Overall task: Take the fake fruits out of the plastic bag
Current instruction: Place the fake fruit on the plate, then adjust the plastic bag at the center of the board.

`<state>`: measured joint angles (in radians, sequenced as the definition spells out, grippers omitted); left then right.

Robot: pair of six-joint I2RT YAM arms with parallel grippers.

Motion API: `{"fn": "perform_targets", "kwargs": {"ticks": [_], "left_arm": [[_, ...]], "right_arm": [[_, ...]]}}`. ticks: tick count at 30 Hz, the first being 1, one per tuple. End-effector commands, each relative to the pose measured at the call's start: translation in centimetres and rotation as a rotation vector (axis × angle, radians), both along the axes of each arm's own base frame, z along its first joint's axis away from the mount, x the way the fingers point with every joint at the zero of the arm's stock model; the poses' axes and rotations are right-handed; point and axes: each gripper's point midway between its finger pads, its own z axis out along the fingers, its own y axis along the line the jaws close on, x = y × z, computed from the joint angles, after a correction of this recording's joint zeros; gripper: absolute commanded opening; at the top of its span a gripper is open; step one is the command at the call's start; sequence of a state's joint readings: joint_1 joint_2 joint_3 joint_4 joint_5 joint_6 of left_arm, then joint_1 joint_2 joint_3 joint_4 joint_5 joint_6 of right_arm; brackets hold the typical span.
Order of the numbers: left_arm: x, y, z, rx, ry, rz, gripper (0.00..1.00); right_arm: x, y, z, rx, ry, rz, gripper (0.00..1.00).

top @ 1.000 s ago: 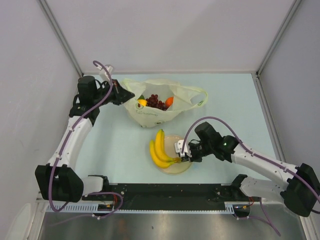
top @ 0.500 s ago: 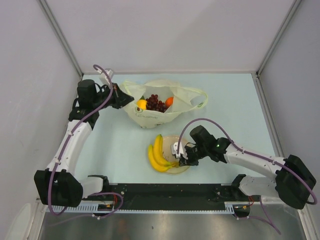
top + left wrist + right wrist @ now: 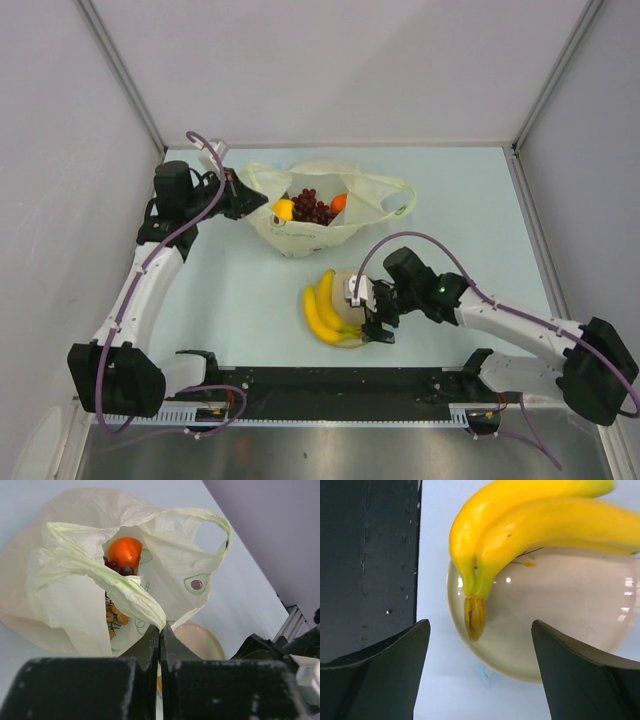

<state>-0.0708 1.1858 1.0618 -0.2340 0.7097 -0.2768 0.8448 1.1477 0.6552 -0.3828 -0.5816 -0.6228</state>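
The pale yellow-green plastic bag [image 3: 300, 232] [image 3: 65, 595] lies at the back of the table with its mouth held up. My left gripper [image 3: 243, 196] [image 3: 160, 630] is shut on the bag's rim. Inside show an orange [image 3: 339, 203] [image 3: 125, 551], dark grapes [image 3: 313, 206] [image 3: 120, 569], a yellow fruit [image 3: 284, 209] and brown stemmed bits [image 3: 114, 617]. Yellow bananas [image 3: 325, 305] [image 3: 530, 525] rest on the cream plate [image 3: 352, 340] [image 3: 560, 615], partly overhanging its left edge. My right gripper [image 3: 372, 312] [image 3: 479, 627] stands open over the plate, its fingers wide on either side of the bananas' brown stem.
The black base rail [image 3: 330, 385] runs along the table's near edge, just below the plate. Grey walls close in the table on the left, right and back. A small pale tape mark [image 3: 482, 674] sits on the table beside the plate's rim.
My right gripper has opened around the stem of the bananas, which now lie on the plate a little to the right. The left arm still holds the bag's rim.
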Motion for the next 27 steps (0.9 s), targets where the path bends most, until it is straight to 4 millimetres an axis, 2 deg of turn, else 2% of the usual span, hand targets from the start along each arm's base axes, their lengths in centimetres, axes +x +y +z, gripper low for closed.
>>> {"fn": "perform_targets", "kwargs": {"ticks": [1, 2, 3, 4, 5, 6, 7, 8, 9, 10, 11, 12, 14, 15, 16, 18, 19, 21, 22, 24, 25, 26, 27], "left_arm": [[-0.7, -0.2, 1.1, -0.006, -0.045, -0.022, 0.01], [-0.9, -0.3, 1.1, -0.011, -0.046, -0.025, 0.01], [-1.1, -0.4, 0.8, -0.018, -0.034, -0.027, 0.01], [-1.4, -0.4, 0.8, -0.023, -0.032, -0.032, 0.0], [-1.9, -0.5, 0.9, -0.033, -0.029, -0.04, 0.0], [-2.2, -0.6, 0.7, -0.036, -0.022, -0.045, 0.0], [-2.4, -0.6, 0.6, -0.038, -0.018, -0.048, 0.0], [-2.8, -0.8, 0.8, -0.043, -0.021, -0.06, 0.0], [-3.1, -0.8, 0.6, -0.045, -0.007, -0.064, 0.0], [-3.3, -0.9, 0.4, -0.046, -0.002, -0.068, 0.0], [-3.5, -0.9, 0.5, -0.049, -0.004, -0.072, 0.0], [-3.8, -0.9, 0.1, -0.052, 0.008, -0.077, 0.0], [-4.2, -1.0, -0.1, -0.056, 0.014, -0.081, 0.0], [-4.5, -1.0, -0.1, -0.058, 0.013, -0.082, 0.0], [-4.6, -0.9, -0.1, -0.057, 0.011, -0.08, 0.0], [-5.0, -0.9, 0.5, -0.057, -0.013, -0.078, 0.0], [-5.2, -0.8, 0.8, -0.055, -0.027, -0.078, 0.0], [-5.6, -0.8, 1.6, -0.045, -0.064, -0.087, 0.0], [-6.0, -0.7, 2.0, -0.039, -0.082, -0.083, 0.0], [-6.3, -0.5, 1.7, -0.025, -0.081, -0.081, 0.0], [-6.2, -0.3, 1.5, -0.018, -0.08, -0.066, 0.0], [-6.1, -0.3, 1.4, -0.024, -0.074, -0.054, 0.0], [-6.0, -0.3, 1.1, -0.038, -0.062, -0.044, 0.0]], "right_arm": [[3.4, 1.4, 9.2, 0.175, -0.115, -0.141, 0.87], [5.1, 1.2, 10.8, 0.212, -0.142, -0.214, 0.85], [7.0, 1.8, 13.3, 0.292, -0.193, -0.265, 0.8], [8.2, 2.2, 15.6, 0.361, -0.179, -0.347, 0.71], [10.3, 2.1, 16.9, 0.395, -0.212, -0.424, 0.66], [12.1, 3.0, 18.3, 0.45, -0.24, -0.456, 0.63], [13.4, 3.5, 18.8, 0.468, -0.248, -0.485, 0.56], [14.9, 3.9, 20.6, 0.511, -0.279, -0.529, 0.53], [16.8, 5.0, 20.0, 0.513, -0.287, -0.548, 0.5], [17.9, 5.5, 19.8, 0.517, -0.295, -0.565, 0.46], [19.3, 6.0, 20.6, 0.534, -0.327, -0.578, 0.43], [21.1, 7.3, 18.3, 0.499, -0.322, -0.583, 0.41], [23.1, 8.3, 16.7, 0.471, -0.336, -0.604, 0.32], [24.3, 8.9, 17.1, 0.482, -0.356, -0.616, 0.28], [25.5, 9.8, 13.5, 0.419, -0.328, -0.626, 0.2], [27.4, 10.1, 11.6, 0.354, -0.361, -0.649, 0.14], [28.4, 10.1, 8.2, 0.283, -0.345, -0.664, 0.08], [29.8, 8.6, 6.3, 0.218, -0.357, -0.753, 0.0], [30.1, 7.8, 5.7, 0.198, -0.346, -0.786, 0.0], [29.1, 6.6, 5.2, 0.149, -0.292, -0.822, 0.0], [28.1, 6.0, 4.4, 0.137, -0.235, -0.851, 0.0], [26.9, 5.5, 5.5, 0.141, -0.224, -0.854, 0.0], [26.0, 5.1, 5.0, 0.122, -0.204, -0.855, 0.0]]}}
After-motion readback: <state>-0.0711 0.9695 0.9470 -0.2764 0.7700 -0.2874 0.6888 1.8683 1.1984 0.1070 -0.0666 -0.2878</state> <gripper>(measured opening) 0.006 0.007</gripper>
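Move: The plastic bag's near rim, below the orange, is some 24 cm ahead of the right hand, 7 cm left and about 3 cm higher. Inside the bag, near hand height, the orange lies about 29 cm ahead and 6 left, the grapes 28 ahead and 12 left, the lemon 27 ahead and 19 left. The bananas lie 4 cm ahead and 9 left. From the left hand, that rim is roughly 3 cm ahead, 14 right and 16 below. The bag's mouth is where the right hand goes: off the bananas, some 27 cm forward and 7 left in a fast arc that climbs about 18 cm over the plate, then drops as far to the near rim beside the fruit. It turns some 40 degrees clockwise while the open fingers shut. The left hand, still pinching the bag's corner, draws it back about 5 cm. ##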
